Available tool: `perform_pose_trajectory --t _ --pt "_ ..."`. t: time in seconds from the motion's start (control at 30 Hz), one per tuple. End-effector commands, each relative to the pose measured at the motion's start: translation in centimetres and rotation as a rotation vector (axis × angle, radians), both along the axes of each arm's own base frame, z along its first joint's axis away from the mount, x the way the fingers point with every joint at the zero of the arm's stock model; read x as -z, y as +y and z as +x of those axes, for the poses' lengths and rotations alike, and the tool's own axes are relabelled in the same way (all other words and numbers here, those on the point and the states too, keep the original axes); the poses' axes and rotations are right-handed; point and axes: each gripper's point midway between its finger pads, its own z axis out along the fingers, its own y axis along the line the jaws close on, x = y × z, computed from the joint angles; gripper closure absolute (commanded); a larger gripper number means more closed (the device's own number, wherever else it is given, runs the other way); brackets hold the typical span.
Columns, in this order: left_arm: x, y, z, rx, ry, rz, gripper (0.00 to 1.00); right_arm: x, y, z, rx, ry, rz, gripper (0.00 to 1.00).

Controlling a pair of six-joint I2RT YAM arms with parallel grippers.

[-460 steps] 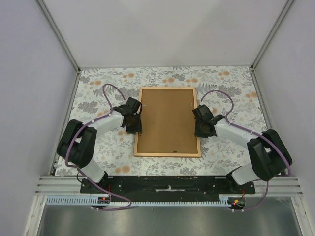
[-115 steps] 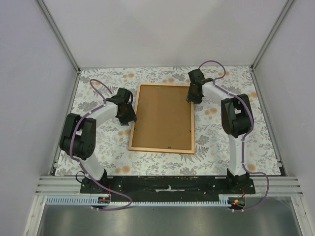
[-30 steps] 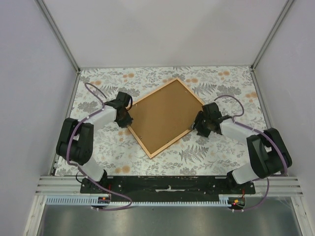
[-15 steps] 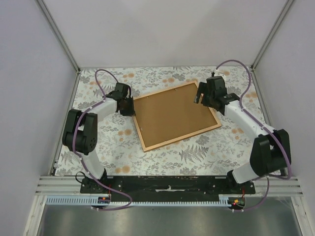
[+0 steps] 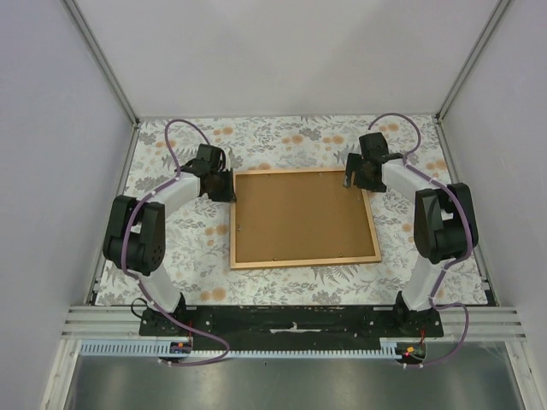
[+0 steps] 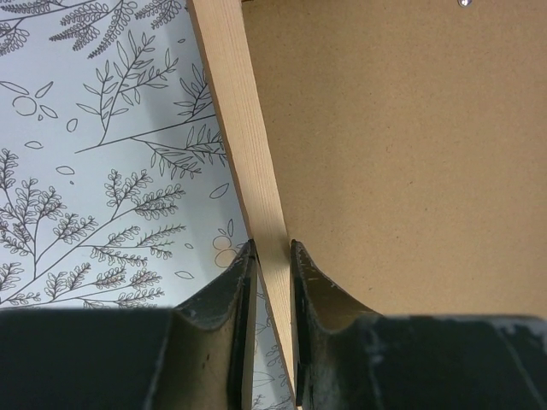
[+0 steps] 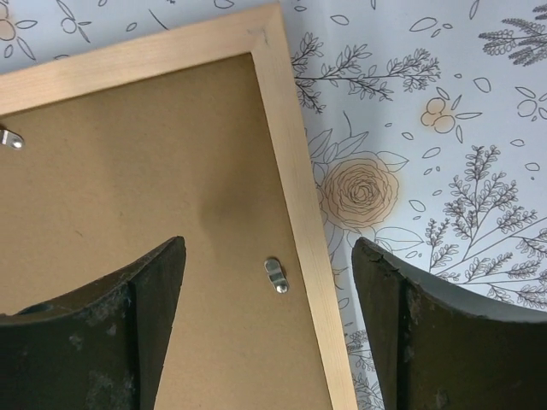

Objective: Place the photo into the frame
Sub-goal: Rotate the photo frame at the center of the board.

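The frame [image 5: 303, 263] lies back-up on the floral table cloth, long sides running left to right, with the brown backing board [image 5: 299, 218] filling it. The photo is hidden. My left gripper [image 5: 224, 186] is at the frame's far-left corner, shut on the left rail [image 6: 244, 154], one finger on each side of the wood [image 6: 272, 248]. My right gripper [image 5: 355, 178] hovers open over the far-right corner. In its wrist view [image 7: 268, 243] the wide-apart fingers straddle the right rail [image 7: 291, 171] and a small metal clip [image 7: 275, 275], touching nothing.
The floral cloth [image 5: 171, 248] covers the table all round the frame. Grey walls and metal posts close in the left, right and far sides. The arms' black base bar [image 5: 291, 318] runs along the near edge.
The frame has swung clockwise from a diagonal lie to square with the table. My right gripper opened wider and moved to the far-right corner. The left gripper closed on the rail.
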Motion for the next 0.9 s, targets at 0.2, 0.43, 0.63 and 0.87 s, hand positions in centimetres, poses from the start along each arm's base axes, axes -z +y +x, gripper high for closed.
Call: perform_pose_trajectory --t 0.2,0.43,0.63,0.87 --pt "-1.6 0.0 1.5 0.01 -0.058 0.012 0.98 1.4 -0.2 -2.3 -0.002 0.043 0.016 0.22" --pt "-1.0 0.7 1.5 -0.023 -0.038 0.044 0.98 1.6 -0.4 -3.2 0.007 0.051 0.023 0.32" --pt "-0.2 1.5 1.4 -0.054 -0.006 0.089 0.98 1.5 -0.2 -3.9 0.001 0.063 0.033 0.42" --pt "0.4 1.7 1.3 -0.075 0.021 0.102 0.98 1.9 -0.2 -4.5 0.001 0.078 0.037 0.53"
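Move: The frame's right rail, at the spot beside its metal clip, is about 3 cm back from the open right hand, 1 cm to its right and 2 cm below; the clip itself lies about 3 cm back, 1 cm left and 2 cm below. The far right corner is some 6 cm ahead. From the left hand, already pinching the left rail, that spot is about 39 cm right and level; the frame's middle is roughly 21 cm right, 5 cm back. The photo frame's left rail stays pinched in the left hand, which lowers it about 2 cm towards the board while easing it some 1.5 cm left. Meanwhile the right hand draws back about 4 cm along the right rail, away from the far corner, sinking 2 cm early on, and its fingers close to about half open with the rail between them. ##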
